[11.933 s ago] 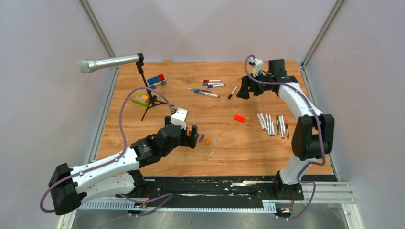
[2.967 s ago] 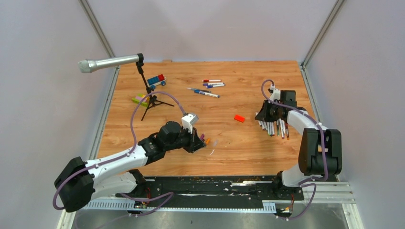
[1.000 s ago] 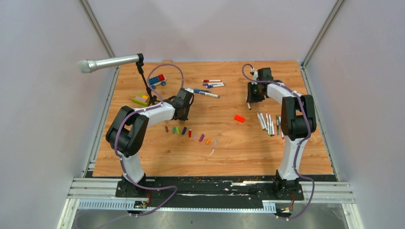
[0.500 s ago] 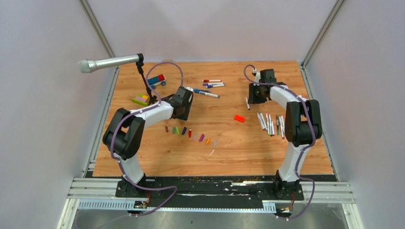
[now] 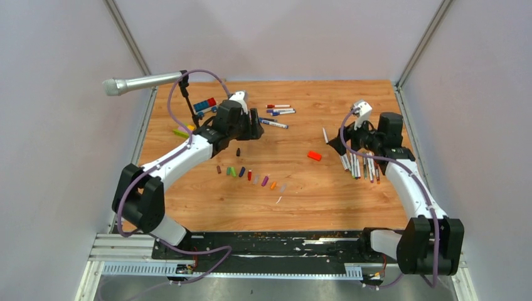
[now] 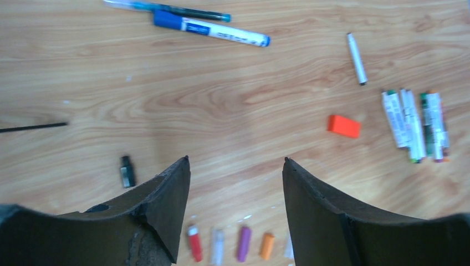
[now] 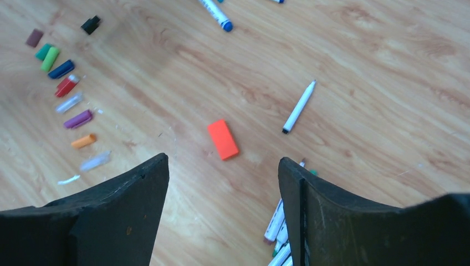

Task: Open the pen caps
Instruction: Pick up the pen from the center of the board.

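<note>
Several pen caps lie in a row mid-table, from the brown cap (image 5: 218, 169) to the orange cap (image 5: 273, 185). A black cap (image 5: 238, 152) lies apart, just behind the row. My left gripper (image 5: 256, 128) is open and empty above the table behind the black cap (image 6: 127, 171). My right gripper (image 5: 339, 143) is open and empty, hovering at the left edge of a bunch of uncapped pens (image 5: 359, 164). One loose uncapped pen (image 5: 325, 135) lies left of it. Capped pens (image 5: 279, 110) and a blue pen (image 5: 271, 123) lie at the back.
An orange-red block (image 5: 314, 155) lies between the cap row and the pen bunch. A grey microphone (image 5: 141, 82) on a black tripod (image 5: 196, 128) stands at the back left, with toy bricks (image 5: 205, 105) beside it.
The black cap now lies behind the row. My left gripper has moved toward the back. My right gripper has pulled back from the loose pen toward the pen bunch.
</note>
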You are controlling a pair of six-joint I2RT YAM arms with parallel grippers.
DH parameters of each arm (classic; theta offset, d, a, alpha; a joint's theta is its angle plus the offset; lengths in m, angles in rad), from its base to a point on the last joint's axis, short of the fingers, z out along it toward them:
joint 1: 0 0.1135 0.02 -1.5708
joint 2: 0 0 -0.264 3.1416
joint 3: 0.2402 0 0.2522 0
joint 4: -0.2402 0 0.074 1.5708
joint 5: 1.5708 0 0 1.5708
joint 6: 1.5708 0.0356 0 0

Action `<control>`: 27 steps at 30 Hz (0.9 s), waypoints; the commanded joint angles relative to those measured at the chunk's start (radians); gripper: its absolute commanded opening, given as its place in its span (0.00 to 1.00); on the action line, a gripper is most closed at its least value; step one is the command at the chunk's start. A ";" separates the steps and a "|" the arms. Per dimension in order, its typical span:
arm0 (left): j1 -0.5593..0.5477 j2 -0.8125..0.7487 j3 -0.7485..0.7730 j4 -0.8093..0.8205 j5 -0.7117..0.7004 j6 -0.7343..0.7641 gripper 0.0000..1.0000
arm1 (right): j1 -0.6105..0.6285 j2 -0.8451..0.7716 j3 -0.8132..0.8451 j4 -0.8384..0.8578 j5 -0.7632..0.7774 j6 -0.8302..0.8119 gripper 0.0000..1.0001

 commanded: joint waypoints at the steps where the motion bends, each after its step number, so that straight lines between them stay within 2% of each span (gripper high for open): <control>1: 0.006 0.093 0.070 0.098 0.095 -0.219 0.70 | -0.085 -0.080 -0.122 0.134 -0.271 -0.047 0.72; 4: 0.003 0.191 0.177 0.030 0.054 -0.339 0.72 | -0.125 -0.089 -0.133 0.148 -0.311 -0.022 0.72; 7: -0.017 0.283 0.302 -0.095 -0.053 -0.421 0.72 | -0.152 -0.078 -0.125 0.140 -0.325 -0.013 0.72; 12: -0.067 0.476 0.643 -0.500 -0.330 -0.592 0.69 | -0.184 -0.073 -0.124 0.140 -0.330 0.006 0.72; 16: -0.069 0.657 0.911 -0.747 -0.398 -0.678 0.64 | -0.197 -0.075 -0.122 0.140 -0.334 0.013 0.72; 18: -0.070 0.687 0.947 -0.757 -0.391 -0.705 0.64 | -0.205 -0.077 -0.124 0.141 -0.337 0.016 0.72; 23: -0.070 0.697 0.892 -0.658 -0.369 -0.777 0.64 | -0.223 -0.076 -0.125 0.145 -0.341 0.025 0.72; 27: -0.070 0.746 0.907 -0.637 -0.364 -0.873 0.63 | -0.231 -0.074 -0.125 0.147 -0.342 0.029 0.72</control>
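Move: The blue-capped marker lies about 12 cm ahead of the left hand, 6 cm to its right and 16 cm below. A teal pen lies just past the marker, 15 cm ahead of that hand and 2 cm right; a pair of blue pens lies 18 cm ahead and 9 cm right, all on the table. The black cap is 6 cm left of the left hand and 1 cm back. From the right hand the marker is some 17 cm ahead and 17 cm left. Rightward at first, then forward and finally down, the left hand swings in towards the blue-capped marker, some 9 cm forward, 7 cm down and 5 cm right in all. Its wrist turns roughly 40 degrees counter-clockwise and tips farther down, fingers staying open and clear of the pens. The empty right hand eases slightly back and to the right, rolling a little. ##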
